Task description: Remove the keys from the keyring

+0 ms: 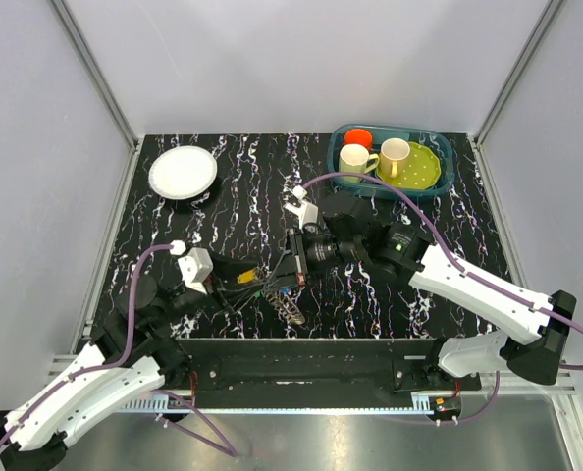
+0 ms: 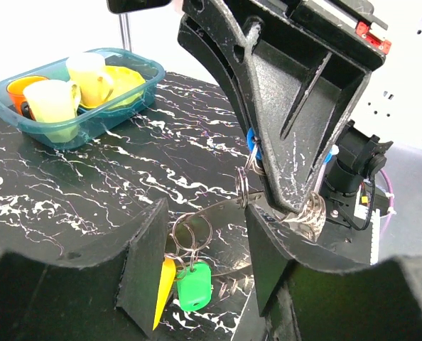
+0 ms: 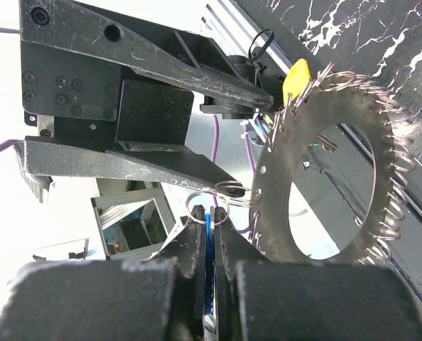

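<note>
The keyring [image 3: 271, 213] is a flat grey ring with holes along its rim, hung with several small split rings and keys. It stands on edge between the two grippers [image 1: 282, 299]. My right gripper [image 3: 212, 213] is shut on a blue-headed key [image 3: 208, 234], which a split ring links to the keyring. In the left wrist view the right gripper [image 2: 257, 156] comes down from above with that blue key [image 2: 251, 140]. My left gripper [image 2: 205, 207] is open; a green tag [image 2: 195, 284] and a yellow tag [image 2: 163, 288] hang between its fingers, and the keyring's band [image 2: 224, 212] runs behind them.
A teal basin [image 1: 447, 177] at the back right holds two pale cups [image 1: 355, 157], an orange cup [image 1: 358, 137] and a yellow-green plate [image 1: 417, 169]. A white plate [image 1: 183, 172] sits at the back left. The black marbled table ends at a metal rail near the arm bases.
</note>
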Tool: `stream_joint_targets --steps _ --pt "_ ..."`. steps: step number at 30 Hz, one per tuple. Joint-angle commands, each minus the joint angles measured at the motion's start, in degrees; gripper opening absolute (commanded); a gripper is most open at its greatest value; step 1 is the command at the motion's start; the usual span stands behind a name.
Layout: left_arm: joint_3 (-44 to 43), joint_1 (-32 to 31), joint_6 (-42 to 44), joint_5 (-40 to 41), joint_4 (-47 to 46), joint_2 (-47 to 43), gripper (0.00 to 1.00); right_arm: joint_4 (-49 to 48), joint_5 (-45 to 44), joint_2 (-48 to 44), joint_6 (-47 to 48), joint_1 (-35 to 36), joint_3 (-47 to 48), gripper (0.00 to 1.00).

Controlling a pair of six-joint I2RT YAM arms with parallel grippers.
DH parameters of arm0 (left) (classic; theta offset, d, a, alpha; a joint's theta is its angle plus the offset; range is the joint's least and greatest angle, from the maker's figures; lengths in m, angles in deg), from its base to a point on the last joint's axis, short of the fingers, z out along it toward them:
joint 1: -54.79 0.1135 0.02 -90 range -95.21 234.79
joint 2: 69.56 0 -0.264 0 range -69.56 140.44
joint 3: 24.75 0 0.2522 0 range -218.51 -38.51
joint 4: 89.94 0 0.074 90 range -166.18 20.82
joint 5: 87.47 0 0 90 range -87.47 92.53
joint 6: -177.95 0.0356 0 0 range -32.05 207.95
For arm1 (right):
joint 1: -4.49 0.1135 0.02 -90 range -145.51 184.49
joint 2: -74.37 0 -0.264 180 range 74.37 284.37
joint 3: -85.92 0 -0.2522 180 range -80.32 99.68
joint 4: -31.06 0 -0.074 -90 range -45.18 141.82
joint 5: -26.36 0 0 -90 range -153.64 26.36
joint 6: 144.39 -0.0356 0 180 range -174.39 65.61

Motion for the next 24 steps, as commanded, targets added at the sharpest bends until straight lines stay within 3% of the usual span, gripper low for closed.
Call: stream_joint_targets --steps 1,16,18,22,24 --pt "0.43 -0.17 1.97 -1.78 -5.33 -0.67 0.51 -4.91 2.29 -2.16 -0.31 -0.47 0.48 0.0" --pt "-0.09 -0.26 3.73 -5.74 -8.94 2.4 0.48 -6.05 3.96 -1.99 -0.4 -0.74 -0.31 0.0" --pt "-0.36 -0.17 4.08 -6.88 -9.12 3.02 0.42 -6.31 4.14 -1.81 -0.49 -0.74 -0.4 0.0" --pt "-0.53 -0.17 4.26 -9.34 -8.33 3.81 0.18 -6.49 4.14 -1.99 -0.22 -0.91 -0.4 0.0" --pt "-0.36 -0.26 4.52 -9.96 -8.15 3.64 0.1 -6.49 4.4 -1.9 -0.05 -1.26 -0.31 0.0"
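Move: The left hand's open fingers, pointing to the robot's right, have the small ring hanging from the blue key about 2 cm to their right, 1 cm back and 1 cm up. The blue key is roughly 4 cm right, 1 cm back and 3 cm up. Some 4 cm below hang the green key, 1 cm right, and the yellow key, 2 cm forward. From the right hand, that ring lies about 2 cm left and 2 cm down. The left fingertips come in around the small ring below the blue key and close on it from about half open to nearly shut, as the hand works some 1.5 cm to the right and nearly 1 cm back, rising slightly at first and turning about 5 degrees clockwise. The right hand stays put and keeps its pinch on the blue key. ##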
